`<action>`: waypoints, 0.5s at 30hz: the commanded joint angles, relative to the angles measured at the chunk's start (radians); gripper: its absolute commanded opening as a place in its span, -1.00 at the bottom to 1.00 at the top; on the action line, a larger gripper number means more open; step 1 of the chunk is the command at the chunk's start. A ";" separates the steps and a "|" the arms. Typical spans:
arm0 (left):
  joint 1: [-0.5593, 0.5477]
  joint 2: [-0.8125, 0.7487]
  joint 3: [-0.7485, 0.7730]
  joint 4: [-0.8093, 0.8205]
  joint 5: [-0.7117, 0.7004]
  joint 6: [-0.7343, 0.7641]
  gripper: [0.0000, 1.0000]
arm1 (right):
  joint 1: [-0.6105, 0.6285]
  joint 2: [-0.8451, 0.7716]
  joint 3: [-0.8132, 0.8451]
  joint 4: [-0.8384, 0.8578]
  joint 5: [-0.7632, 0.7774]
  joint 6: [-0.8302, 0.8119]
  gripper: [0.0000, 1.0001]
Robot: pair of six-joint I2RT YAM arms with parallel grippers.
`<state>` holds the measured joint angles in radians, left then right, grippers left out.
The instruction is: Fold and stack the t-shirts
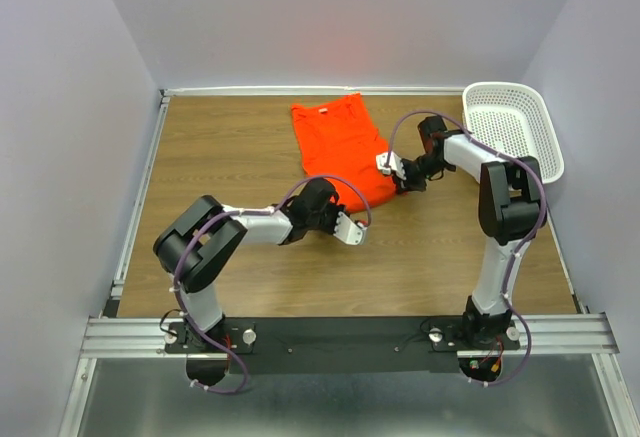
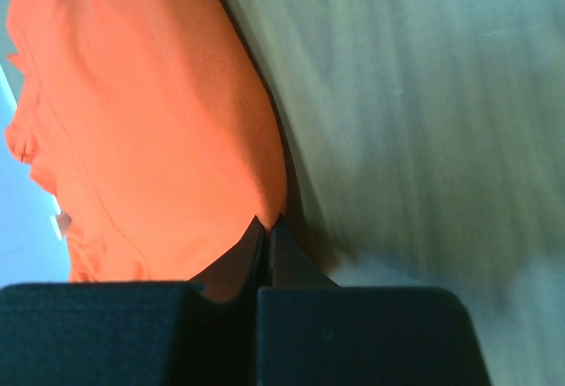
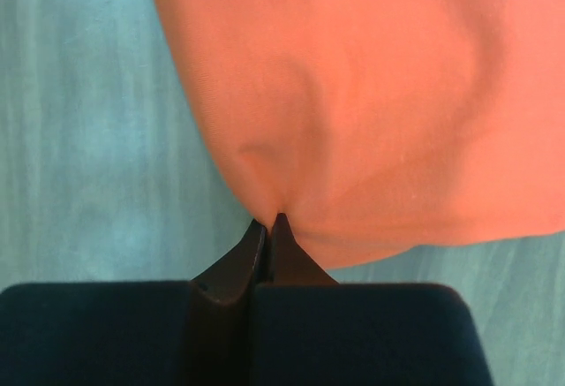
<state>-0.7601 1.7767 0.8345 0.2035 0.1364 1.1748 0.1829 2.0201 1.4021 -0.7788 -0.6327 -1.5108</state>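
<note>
A bright orange-red t-shirt [image 1: 338,145] lies as a long narrow strip on the wooden table [image 1: 225,152], collar toward the back wall. My left gripper [image 1: 343,207] is at its near hem, on the left corner. In the left wrist view the gripper [image 2: 268,223] is shut, with the t-shirt [image 2: 150,121] edge pinched at the tips. My right gripper [image 1: 398,182] is at the near right corner. Seen from the right wrist, this gripper [image 3: 269,220] is shut too, and the t-shirt [image 3: 380,94] puckers where the tips nip it.
A white perforated basket [image 1: 548,137] stands at the back right corner of the table, just behind the right arm. Walls close in the table on the left, back and right. The arms' bases sit on a rail at the near edge.
</note>
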 commanded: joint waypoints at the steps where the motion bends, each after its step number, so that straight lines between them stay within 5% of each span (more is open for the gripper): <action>1: -0.057 -0.111 -0.046 -0.073 0.107 0.000 -1.00 | -0.002 -0.058 -0.076 -0.147 0.036 -0.031 -0.99; 10: -0.349 -0.140 -0.037 -0.312 0.140 -0.187 -1.00 | -0.003 -0.441 -0.512 -0.256 0.096 -0.074 -0.99; 15: -0.456 -0.178 -0.054 -0.345 0.157 -0.260 -1.00 | -0.002 -0.604 -0.581 -0.324 0.116 -0.052 -0.99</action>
<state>-1.1732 1.6352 0.7883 -0.0532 0.2375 1.0065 0.1818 1.5185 0.8585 -1.0164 -0.5518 -1.5711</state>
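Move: Both hands already pinch the red t-shirt's near corners, about 2 cm above the wood. The bare table they take it to lies about 19 cm back and 6 cm right of the left hand, 19 cm back and 5 cm right of the right. The shirt's middle is 17 cm straight ahead of the left hand, 11 cm ahead and 15 cm left of the right. From the right hand, the white basket sits 16 cm ahead and 31 cm right. Both hands, still pinching the shirt's near corners, sweep fast back about 19 cm and a little right. ##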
